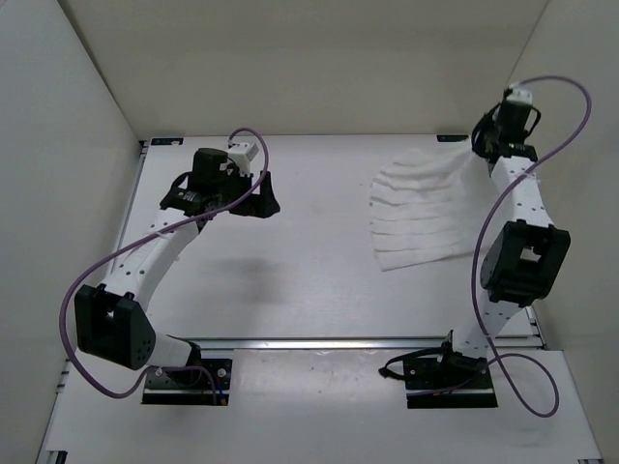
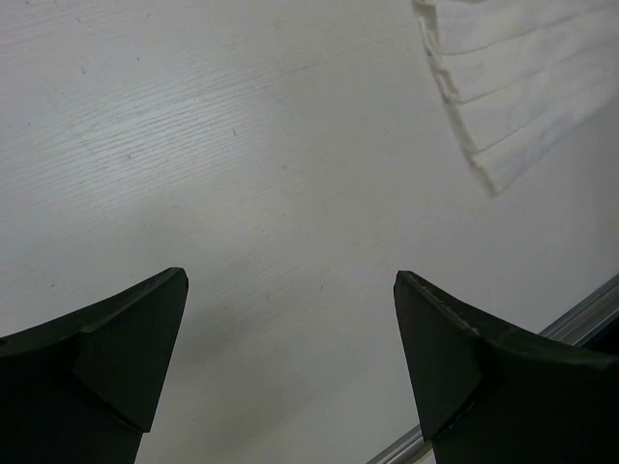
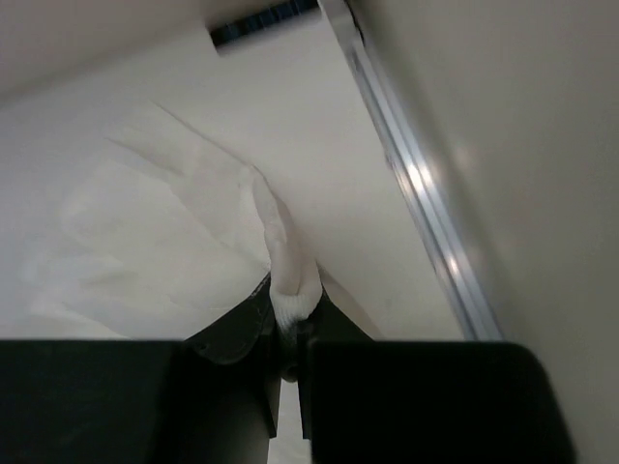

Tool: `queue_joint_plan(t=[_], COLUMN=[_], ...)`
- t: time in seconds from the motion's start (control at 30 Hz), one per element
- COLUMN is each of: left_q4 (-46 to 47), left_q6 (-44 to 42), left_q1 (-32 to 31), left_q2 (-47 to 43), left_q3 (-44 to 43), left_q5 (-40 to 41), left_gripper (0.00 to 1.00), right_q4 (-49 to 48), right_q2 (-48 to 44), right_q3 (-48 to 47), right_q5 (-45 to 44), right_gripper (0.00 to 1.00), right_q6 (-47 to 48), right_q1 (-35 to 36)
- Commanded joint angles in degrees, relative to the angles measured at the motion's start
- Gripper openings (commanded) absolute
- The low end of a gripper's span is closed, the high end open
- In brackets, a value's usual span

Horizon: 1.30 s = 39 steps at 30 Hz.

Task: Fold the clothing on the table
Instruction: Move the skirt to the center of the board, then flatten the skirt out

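Note:
The clothing [image 1: 426, 208] is a white ribbed piece spread on the right half of the table [image 1: 290, 280], its pleats fanning out to the left. My right gripper [image 1: 481, 150] is at its far right corner, shut on a pinched-up fold of the fabric [image 3: 290, 280]; in the right wrist view the cloth rises into a ridge between the dark fingers [image 3: 232, 333]. My left gripper [image 1: 253, 198] hovers over bare table at the far left centre, well apart from the clothing, and stands open [image 2: 290, 280] with nothing between its fingers. The clothing's near edge [image 2: 513, 77] shows in the upper right of the left wrist view.
White enclosure walls close in the table at the left, back and right. A silver metal rail [image 1: 338, 341] runs along the near edge by the arm bases, and another [image 3: 426, 193] runs beside the right gripper. Purple cables loop from both arms.

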<state>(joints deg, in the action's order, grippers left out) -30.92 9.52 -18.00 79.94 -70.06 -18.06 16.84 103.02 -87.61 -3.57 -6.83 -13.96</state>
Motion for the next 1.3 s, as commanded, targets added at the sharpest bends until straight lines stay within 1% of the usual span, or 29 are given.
queue_joint_plan(t=[0.0,0.03,0.07,0.1,0.13,0.17,0.2,0.23,0.27,0.33,0.37,0.4,0.43,0.47,0.5,0.53,0.57,0.67,0.77,0.87,0.93,0.97,1.03,1.07,1.1,1.13,1.17,1.23,1.27], left_q4=[1.74,1.82,1.56,1.39,0.6,0.68,0.51,0.16,-0.11,-0.46,-0.98,-0.64,-0.81,-0.99,-0.9,-1.16,-1.08,-0.46,1.29,3.57,4.11,4.46,4.99,6.03,6.48,6.22,5.87,3.85,2.02], left_q6=[0.59,0.76,0.85,0.94,0.68,0.5,0.59,0.68,0.85,1.38,1.47,1.9,2.34,2.43,2.43,2.09,2.0,2.52,3.22,3.75,4.8,5.94,8.75,10.59,12.7,13.5,13.42,11.5,10.88], left_q1=[0.86,1.12,1.3,1.47,1.56,1.56,1.65,2.35,2.18,2.53,3.05,3.41,3.76,4.28,4.64,4.47,5.07,4.81,4.9,3.24,1.74,0.96,1.73,2.26,4.35,6.64,7.18,7.72,7.98], left_q2=[-2.77,-3.3,-3.39,-3.65,-4.35,-4.62,-5.14,-5.84,-6.11,-7.25,-8.21,-8.14,-8.74,-8.75,-9.01,-8.75,-8.92,-8.58,-8.05,-6.91,-5.76,-4.89,-4.27,-4.7,-5.58,-6.89,-7.6,-8.83,-8.93], left_q3=[-1.3,-1.3,-1.22,-0.96,-0.87,-0.95,-0.78,-0.17,-0.16,0.63,1.06,1.5,1.77,1.95,2.21,2.04,2.04,2.21,3.09,4.32,5.11,5.2,5.9,6.77,8.35,9.49,9.68,9.07,8.54], left_q5=[-0.3,-0.74,0.13,0.92,1.45,2.67,4.08,4.79,5.32,7.07,7.34,8.13,8.39,9.09,9.36,9.54,9.1,7.79,3.67,-0.81,-1.71,-1.28,1.62,2.85,4.34,6.35,7.59,14.51,15.68], left_gripper=[0.98,0.99,0.98,0.98,0.98,0.98,0.99,0.99,0.99,0.98,0.98,0.99,0.98,0.99,0.98,0.99,0.99,0.99,0.98,0.99,0.99,0.99,0.99,0.98,0.98,0.97,0.96,0.96,0.96], right_q4=[-1.02,-0.76,-0.93,-0.85,-0.5,-1.19,-1.11,-1.11,0.28,0.22,-0.92,-3.37,-4.7,-5.23,-6.28,-6.73,-6.99,-8.58,-6.48,-6.47,-6.56,-4.56,-0.08,2.64,3.63,5.55,6.88,8.12,8.82], right_q2=[-2.91,-3.26,-3.53,-4.05,-4.06,-4.49,-5.11,-5.55,-6.07,-8.96,-10.46,-13.0,-15.2,-15.74,-16.79,-18.72,-19.52,-26.01,-31.28,-35.07,-35.52,-33.26,-27.83,-23.53,-21.31,-16.85,-12.28,-3.92,-2.06], right_q3=[-17.37,-18.81,-21.52,-23.03,-22.95,-21.47,-17.98,-13.85,-11.99,-1.57,1.45,7.75,13.03,15.26,18.76,22.28,23.53,29.07,28.29,28.02,28.38,26.37,20.24,15.94,11.54,9.67,5.3,-2.87,-4.31], right_q5=[-1.35,-2.22,-2.84,-6.5,-10.27,-11.36,-13.28,-14.52,-14.44,-10.95,-10.75,-9.88,-5.52,-1.3,0.13,1.19,1.2,1.28,2.07,2.69,3.22,5.48,5.51,3.68,0.01,-3.16,-3.72,-1.62,-2.05], right_gripper=[0.0,0.0,0.0,0.0,0.0,0.0,0.0,0.0,0.0,0.0,0.0,0.0,0.0,0.21,0.41,0.9,1.0,0.99,0.99,0.99,0.99,0.98,0.99,0.99,0.99,1.0,1.0,0.99,0.99], right_q6=[2.09,3.39,4.88,9.07,11.38,15.58,17.36,17.2,16.24,13.0,11.76,8.18,4.06,-0.16,-2.2,-5.53,-7.74,-6.8,-6.18,-4.87,-3.63,-2.58,-0.04,3.46,6.45,8.22,9.28,10.43,10.52], right_q1=[5.76,6.83,9.71,13.57,16.48,20.85,24.9,26.25,29.65,35.72,37.49,40.9,43.2,43.92,44.8,45.07,45.33,43.15,36.13,29.71,26.2,24.69,26.42,29.74,31.78,35.63,38.62,41.54,43.03])
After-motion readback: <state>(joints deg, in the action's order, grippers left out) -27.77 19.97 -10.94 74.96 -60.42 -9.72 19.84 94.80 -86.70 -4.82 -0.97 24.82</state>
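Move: My right hand already has the skirt's far right corner pinched. The centre of the board lies about 38 cm to its left, 17 cm back and 13 cm below. The skirt's middle hangs back some 12 cm, 10 cm to the left and 11 cm lower; the black clip on the far edge is roughly 10 cm ahead, level sideways, 13 cm below. From my left hand, the board's centre is about 9 cm right, level fore and aft, 14 cm below. With my right hand I whip the pinched skirt corner up about 20 cm and left in a fast arc, swinging some 35 cm across, then down and back towards the board's centre, turning 45 degrees counter-clockwise and opening wide as I come down. Emptied, I rise, swing back right, then return left over the cloth. My open left hand shifts left, back, and left again, sinking slightly. ##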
